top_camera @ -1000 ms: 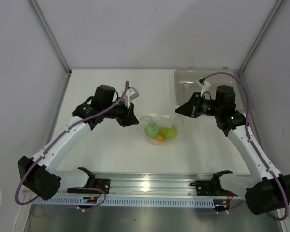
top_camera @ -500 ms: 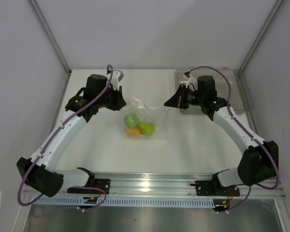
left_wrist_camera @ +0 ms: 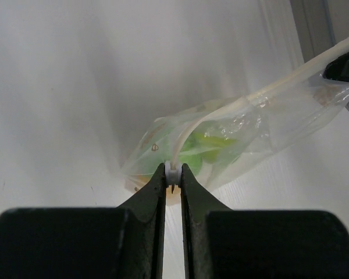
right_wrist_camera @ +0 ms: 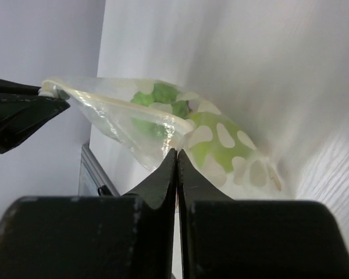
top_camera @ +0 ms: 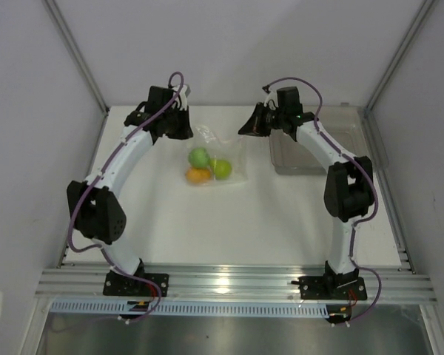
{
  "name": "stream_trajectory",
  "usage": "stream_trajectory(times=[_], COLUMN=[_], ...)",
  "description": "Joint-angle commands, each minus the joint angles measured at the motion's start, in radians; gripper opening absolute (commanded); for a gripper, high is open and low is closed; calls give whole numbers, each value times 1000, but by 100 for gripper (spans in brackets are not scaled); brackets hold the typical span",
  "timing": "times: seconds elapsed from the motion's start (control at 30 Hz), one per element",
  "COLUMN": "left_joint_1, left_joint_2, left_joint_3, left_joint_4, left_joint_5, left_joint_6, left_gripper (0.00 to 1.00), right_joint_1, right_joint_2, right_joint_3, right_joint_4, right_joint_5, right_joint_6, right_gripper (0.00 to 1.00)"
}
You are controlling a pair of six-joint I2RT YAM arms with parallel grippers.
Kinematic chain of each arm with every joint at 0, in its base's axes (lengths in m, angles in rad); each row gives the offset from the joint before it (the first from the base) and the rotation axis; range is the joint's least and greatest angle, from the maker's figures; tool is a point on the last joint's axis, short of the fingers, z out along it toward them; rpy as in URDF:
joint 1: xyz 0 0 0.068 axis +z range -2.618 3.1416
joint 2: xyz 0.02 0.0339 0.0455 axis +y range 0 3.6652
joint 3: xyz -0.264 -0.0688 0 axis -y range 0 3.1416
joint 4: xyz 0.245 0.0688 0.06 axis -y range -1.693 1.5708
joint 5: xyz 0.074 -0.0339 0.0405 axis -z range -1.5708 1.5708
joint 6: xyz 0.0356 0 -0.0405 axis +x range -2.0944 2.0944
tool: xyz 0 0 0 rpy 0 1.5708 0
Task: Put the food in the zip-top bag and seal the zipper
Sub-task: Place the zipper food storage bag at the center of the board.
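Note:
The zip-top bag (top_camera: 235,167) is stretched by its mouth edge between my two grippers at the far middle of the table. The food is inside it: two lime-green pieces (top_camera: 200,157) (top_camera: 222,168) and one orange piece (top_camera: 197,175). My left gripper (top_camera: 190,133) (left_wrist_camera: 173,173) is shut on a small white piece at the left end of the zipper (left_wrist_camera: 262,93). My right gripper (top_camera: 243,132) (right_wrist_camera: 177,151) is shut on the bag's edge just under the zipper (right_wrist_camera: 128,107), beside the dotted face (right_wrist_camera: 224,136). Green food (left_wrist_camera: 212,142) shows through the plastic.
A rigid clear tray (top_camera: 311,151) lies at the back right, right behind the right arm's forearm. The back wall stands close to both wrists. The metal rail (top_camera: 229,281) with the arm bases runs along the near edge.
Both arms have swung away from the bases toward the back wall, carrying the bag with the food to the back and left. Neither gripper has let go.

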Motion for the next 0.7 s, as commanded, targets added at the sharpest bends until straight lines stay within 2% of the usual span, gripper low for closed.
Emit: stream_trajectory(times=[0.0,0.17,0.23,0.27,0.33,0.4,0.5,0.6,0.63,0.67], left_joint_1=[32,55,57,57,57,57,57,57,57,55], left_joint_2=[52,186,213,238,264,310,341,309,295,283], left_joint_3=[112,213,251,261,303,348,379,331,289,273], left_joint_4=[24,47,73,82,102,107,134,205,226,263], left_joint_5=[8,-14,-32,-40,-57,-68,-77,-120,-129,-144], left_joint_6=[-20,-23,-21,-18,-11,-3,-3,-11,-12,-15], left_gripper=[7,13,23,24,36,45,45,50,52,56], right_joint_1=[-23,-38,-44,-47,-56,-62,-66,-66,-66,-66], right_joint_2=[118,239,284,301,346,371,416,495,511,525], right_joint_3=[131,290,323,365,411,467,549,693,714,724], right_joint_4=[-43,-64,-55,-58,-71,-69,-71,-122,-127,-127], right_joint_5=[-4,20,28,33,48,60,45,28,30,34], right_joint_6=[-24,-41,-47,-51,-73,-85,-128,-153,-157,-160], right_gripper=[0,0,0,0,0,0,2,19,35,43])
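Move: Straight ahead of each hand, some 14 cm on from the left and 12 cm from the right, and roughly 20 cm down, is the bare board for the bag's mouth. The food hangs low in the bag, about 15 cm below the left hand: green food 2 cm ahead and 2 cm right, orange food 3 cm back and 1 cm right, yellow-green food 1 cm back and 9 cm right. The clear tray is about 30 cm right of the right hand and 11 cm ahead. Carrying the zipper bag by its two mouth corners, both hands sweep forward side by side about 12 cm towards the far edge of the board. The left stays nearly level while the right sinks some 6 cm, then lifts a little. Still travelling, the left fingers open to about half and let go of their corner; the right fingers part somewhat later beside theirs. ##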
